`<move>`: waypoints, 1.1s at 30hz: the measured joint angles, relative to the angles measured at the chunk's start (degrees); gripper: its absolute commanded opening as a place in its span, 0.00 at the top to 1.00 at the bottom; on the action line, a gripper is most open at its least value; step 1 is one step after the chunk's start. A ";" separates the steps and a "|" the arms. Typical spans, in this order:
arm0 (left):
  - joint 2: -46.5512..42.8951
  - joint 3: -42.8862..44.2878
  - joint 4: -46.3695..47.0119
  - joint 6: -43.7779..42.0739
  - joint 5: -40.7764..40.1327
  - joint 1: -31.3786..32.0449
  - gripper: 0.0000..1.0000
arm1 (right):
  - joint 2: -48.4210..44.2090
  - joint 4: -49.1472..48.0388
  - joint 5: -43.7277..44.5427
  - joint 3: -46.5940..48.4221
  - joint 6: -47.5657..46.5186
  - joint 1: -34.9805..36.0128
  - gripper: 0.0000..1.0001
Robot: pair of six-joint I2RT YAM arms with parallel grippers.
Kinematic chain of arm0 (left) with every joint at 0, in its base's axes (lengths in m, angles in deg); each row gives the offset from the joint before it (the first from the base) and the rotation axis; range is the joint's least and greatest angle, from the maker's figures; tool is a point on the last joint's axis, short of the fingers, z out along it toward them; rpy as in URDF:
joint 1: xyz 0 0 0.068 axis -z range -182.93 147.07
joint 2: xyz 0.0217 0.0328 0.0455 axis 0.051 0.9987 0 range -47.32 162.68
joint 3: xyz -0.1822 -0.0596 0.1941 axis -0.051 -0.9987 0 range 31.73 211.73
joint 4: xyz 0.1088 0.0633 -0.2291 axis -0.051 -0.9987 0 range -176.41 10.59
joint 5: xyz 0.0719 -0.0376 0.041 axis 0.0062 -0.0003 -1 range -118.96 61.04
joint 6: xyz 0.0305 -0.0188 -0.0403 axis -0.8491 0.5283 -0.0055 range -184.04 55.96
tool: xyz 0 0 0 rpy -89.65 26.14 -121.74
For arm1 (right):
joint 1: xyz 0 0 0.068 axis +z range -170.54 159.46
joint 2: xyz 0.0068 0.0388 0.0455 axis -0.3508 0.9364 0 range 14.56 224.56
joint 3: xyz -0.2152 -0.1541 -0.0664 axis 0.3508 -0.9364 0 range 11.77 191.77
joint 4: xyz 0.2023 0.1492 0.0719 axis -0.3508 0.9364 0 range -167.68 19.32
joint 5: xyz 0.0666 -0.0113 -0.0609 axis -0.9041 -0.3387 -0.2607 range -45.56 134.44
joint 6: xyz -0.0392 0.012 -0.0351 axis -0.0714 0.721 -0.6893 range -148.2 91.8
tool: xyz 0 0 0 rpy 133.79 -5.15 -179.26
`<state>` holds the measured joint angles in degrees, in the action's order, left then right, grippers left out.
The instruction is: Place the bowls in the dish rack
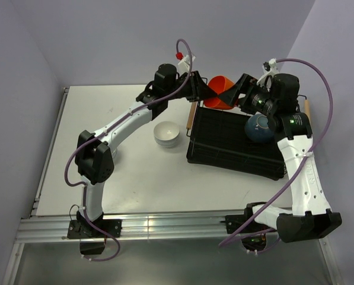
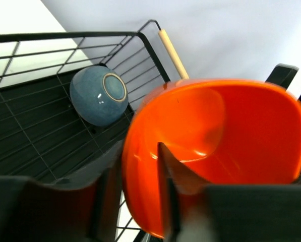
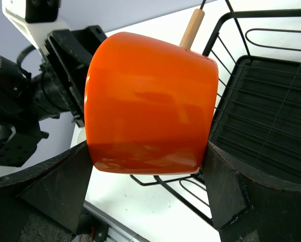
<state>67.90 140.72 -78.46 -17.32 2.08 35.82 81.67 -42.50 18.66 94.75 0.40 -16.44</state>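
The orange bowl [image 1: 219, 90] [image 2: 216, 141] [image 3: 150, 101] hangs on its side above the far left corner of the black dish rack [image 1: 224, 148] [image 2: 19, 131] [image 3: 261, 101], between both grippers. My left gripper [image 1: 199, 88] [image 2: 138, 148] straddles its rim, one finger inside and one outside, the jaws slightly apart. My right gripper [image 1: 233, 94] [image 3: 146, 146] spans the bowl's outer wall, a finger pressed on each side. A dark blue bowl [image 1: 258, 129] [image 2: 97, 93] lies tilted in the rack's right part. A white bowl [image 1: 166, 133] sits upright on the table left of the rack.
The rack's wooden handle [image 1: 190, 119] [image 2: 173, 53] [image 3: 191, 27] runs along its left end, just under the orange bowl. The right arm reaches over the rack's right side. Walls close in behind and to the right.
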 measured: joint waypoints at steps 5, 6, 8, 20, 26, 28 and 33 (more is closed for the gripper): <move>0.00 0.00 0.02 -0.61 0.70 1.36 0.42 | -0.15 0.31 0.85 1.22 -0.87 0.28 1.00; 0.00 0.00 0.00 -0.68 0.76 1.55 0.38 | -0.26 0.37 1.18 1.33 -1.14 0.28 1.00; 0.00 0.00 -0.15 -1.07 0.81 1.75 0.31 | -0.63 0.52 2.34 1.36 -1.70 0.33 1.00; -4.52 -0.92 -2.95 -3.17 1.07 -2.75 0.11 | -5.07 6.01 7.19 1.36 -9.51 -3.02 1.00; -9.09 -1.31 -5.35 -8.63 1.66 -4.94 0.09 | -2.54 13.79 11.45 4.35 -17.46 -8.00 1.00; -11.23 -1.68 -7.15 -11.41 1.64 -5.01 0.05 | -0.94 16.44 14.49 5.42 -20.98 -8.55 1.00; -17.42 -5.11 -11.41 -16.48 2.36 -6.21 0.01 | 1.81 23.71 21.40 5.73 -29.22 -8.55 1.00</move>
<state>50.48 135.61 -89.87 -33.80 4.45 29.61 83.48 -18.79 40.06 100.47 -28.82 -24.98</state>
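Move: My right hand already holds the orange bowl by its sides. From that hand the blue bowl in the dish rack lies about 18 cm to the right, 7 cm ahead and 18 cm below; the rack's left wooden handle is some 10 cm left, 6 cm ahead and 9 cm lower. My left fingertips are still at the orange bowl's rim, its middle about 5 cm to their right, at their own height and straight across. From the left hand the blue bowl is about 23 cm right, 8 cm ahead and 18 cm below. My left hand spreads its fingers wide, lets the orange bowl's rim come free, edges back a little, then pulls away left and up, about 9 cm left and 7 cm higher. My right hand keeps its grip and, after a small lift, carries the bowl some 13 cm right and 6 cm down over the rack towards the blue bowl, the wrist rolling left side down until the fingers slant ahead and downward. ##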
